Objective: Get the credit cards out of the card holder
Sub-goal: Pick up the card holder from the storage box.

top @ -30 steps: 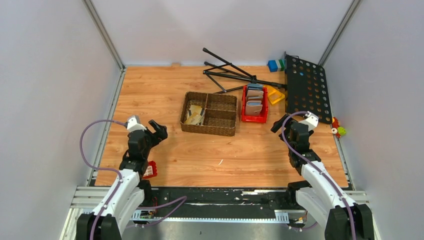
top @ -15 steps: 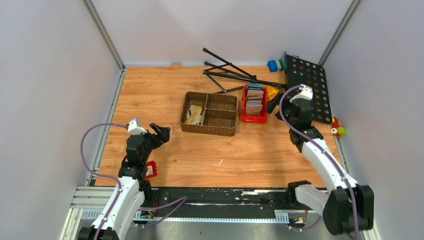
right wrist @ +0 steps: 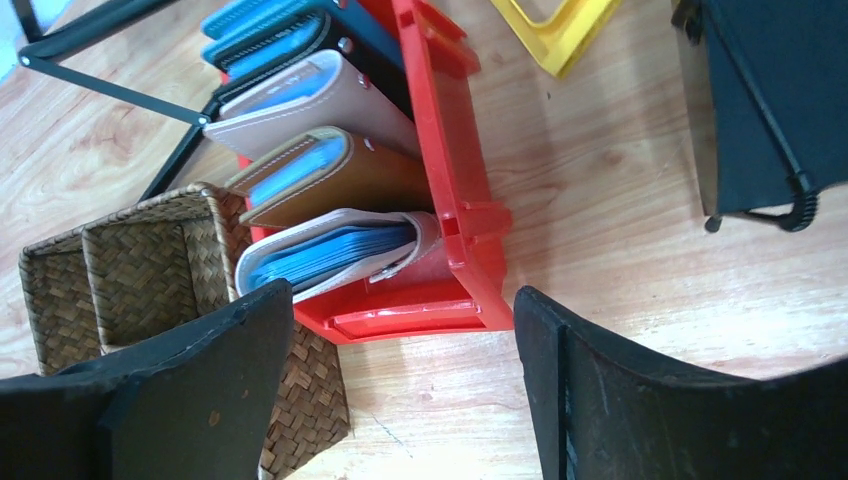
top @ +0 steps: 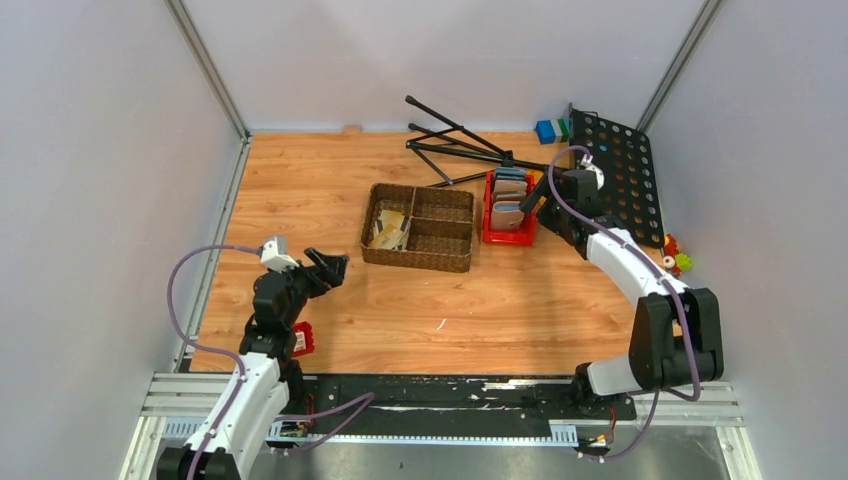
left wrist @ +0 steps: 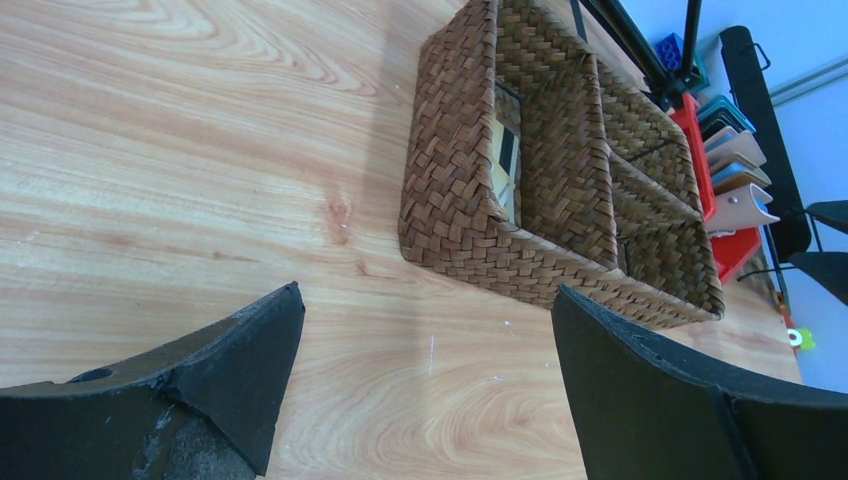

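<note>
Several wallets stand on edge in a red bin (right wrist: 455, 215). The card holder (right wrist: 325, 95), taupe with a pale edge, is second from the far end, behind a darker brown wallet (right wrist: 350, 180) and a pale one filled with blue (right wrist: 330, 250). It also shows in the left wrist view (left wrist: 740, 150). The credit cards lie in the basket's left section. My right gripper (right wrist: 400, 300) (top: 538, 196) hovers open just above the bin's near right corner, nothing between its fingers. My left gripper (left wrist: 428, 295) (top: 328, 266) stands open over bare wood, left of the basket, holding nothing.
A wicker basket (top: 418, 256) with compartments sits left of the bin, pale flat pieces (top: 388, 230) in its left section. Behind lie a folded black stand (top: 455, 140), a yellow piece (right wrist: 560, 35) and a perforated black panel (top: 615, 175). A small red object (top: 300, 340) lies by the left arm.
My right arm has swung forward and left from the table's right side to the red bin, its jaws narrowing slightly. The left gripper has crept a little to the right.
</note>
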Tool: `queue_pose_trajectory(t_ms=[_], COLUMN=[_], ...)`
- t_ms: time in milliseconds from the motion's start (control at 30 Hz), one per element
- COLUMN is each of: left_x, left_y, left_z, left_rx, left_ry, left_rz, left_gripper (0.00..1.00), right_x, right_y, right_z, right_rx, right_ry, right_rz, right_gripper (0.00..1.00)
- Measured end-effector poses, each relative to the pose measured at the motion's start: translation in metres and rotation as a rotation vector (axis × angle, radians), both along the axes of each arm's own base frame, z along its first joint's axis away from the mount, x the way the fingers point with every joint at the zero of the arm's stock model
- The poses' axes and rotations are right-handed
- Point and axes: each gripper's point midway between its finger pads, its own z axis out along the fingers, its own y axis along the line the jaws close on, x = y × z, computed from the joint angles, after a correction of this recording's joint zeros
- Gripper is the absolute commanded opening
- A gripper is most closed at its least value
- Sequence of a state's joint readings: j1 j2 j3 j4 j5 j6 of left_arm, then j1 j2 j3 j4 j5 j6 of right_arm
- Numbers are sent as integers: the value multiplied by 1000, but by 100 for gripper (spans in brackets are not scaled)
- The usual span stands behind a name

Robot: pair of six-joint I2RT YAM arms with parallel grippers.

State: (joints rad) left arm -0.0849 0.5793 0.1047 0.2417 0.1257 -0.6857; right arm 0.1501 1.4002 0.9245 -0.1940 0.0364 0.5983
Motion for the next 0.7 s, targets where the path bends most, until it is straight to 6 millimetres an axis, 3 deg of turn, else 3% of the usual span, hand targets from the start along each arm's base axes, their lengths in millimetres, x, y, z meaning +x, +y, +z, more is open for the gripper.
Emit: queue_pose_trajectory(t_ms=[267,367,467,500,700], left_x=[3,3,2,1,-3], left_y=[-13,-18,-26,-29,-44], left_z=[0,-7,-15,-16,-21], left_rx=[-22,-30,-34,-34,-29], left_ry=[-7,22,48,55,72], left_rz=[-68,-100,-132,-147,-205], left_gripper=[99,99,99,99,99], right_x=[1,10,19,22,27], right_y=[11,17,22,24,32], right_z=[-33,-37,-35,-34,-28], right_rx=[90,112,127,136,157], right_ry=[105,112,108,104,88], right_rz=[-60,-59,-48,-44,-16], right_gripper=[73,66,47,44,49])
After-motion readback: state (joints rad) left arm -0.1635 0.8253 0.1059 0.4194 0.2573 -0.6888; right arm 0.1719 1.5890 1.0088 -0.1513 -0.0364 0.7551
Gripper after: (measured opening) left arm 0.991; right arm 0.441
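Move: The frontmost card holder in the red storage box is about 4 cm left of the right fingertips, 3 cm ahead and 5 cm lower; the storage box's middle is some 3 cm beyond that holder. The wicker basket stands about 25 cm to the right hand's left and 2 cm back, and the yellow piece lies roughly 8 cm ahead and 4 cm to its right. From the left hand, the holder is about 13 cm ahead and 39 cm to the right. Sink the right gripper about 3.5 cm while easing left, then push it forward nearly 3 cm and further left towards the front card holder, closing the fingers to roughly half, left finger over the holder, right finger against the storage box's right wall; roll the hand's left side up about 10 degrees. Meanwhile bring the open left gripper about 4.5 cm right and slightly down, turning it clockwise. ##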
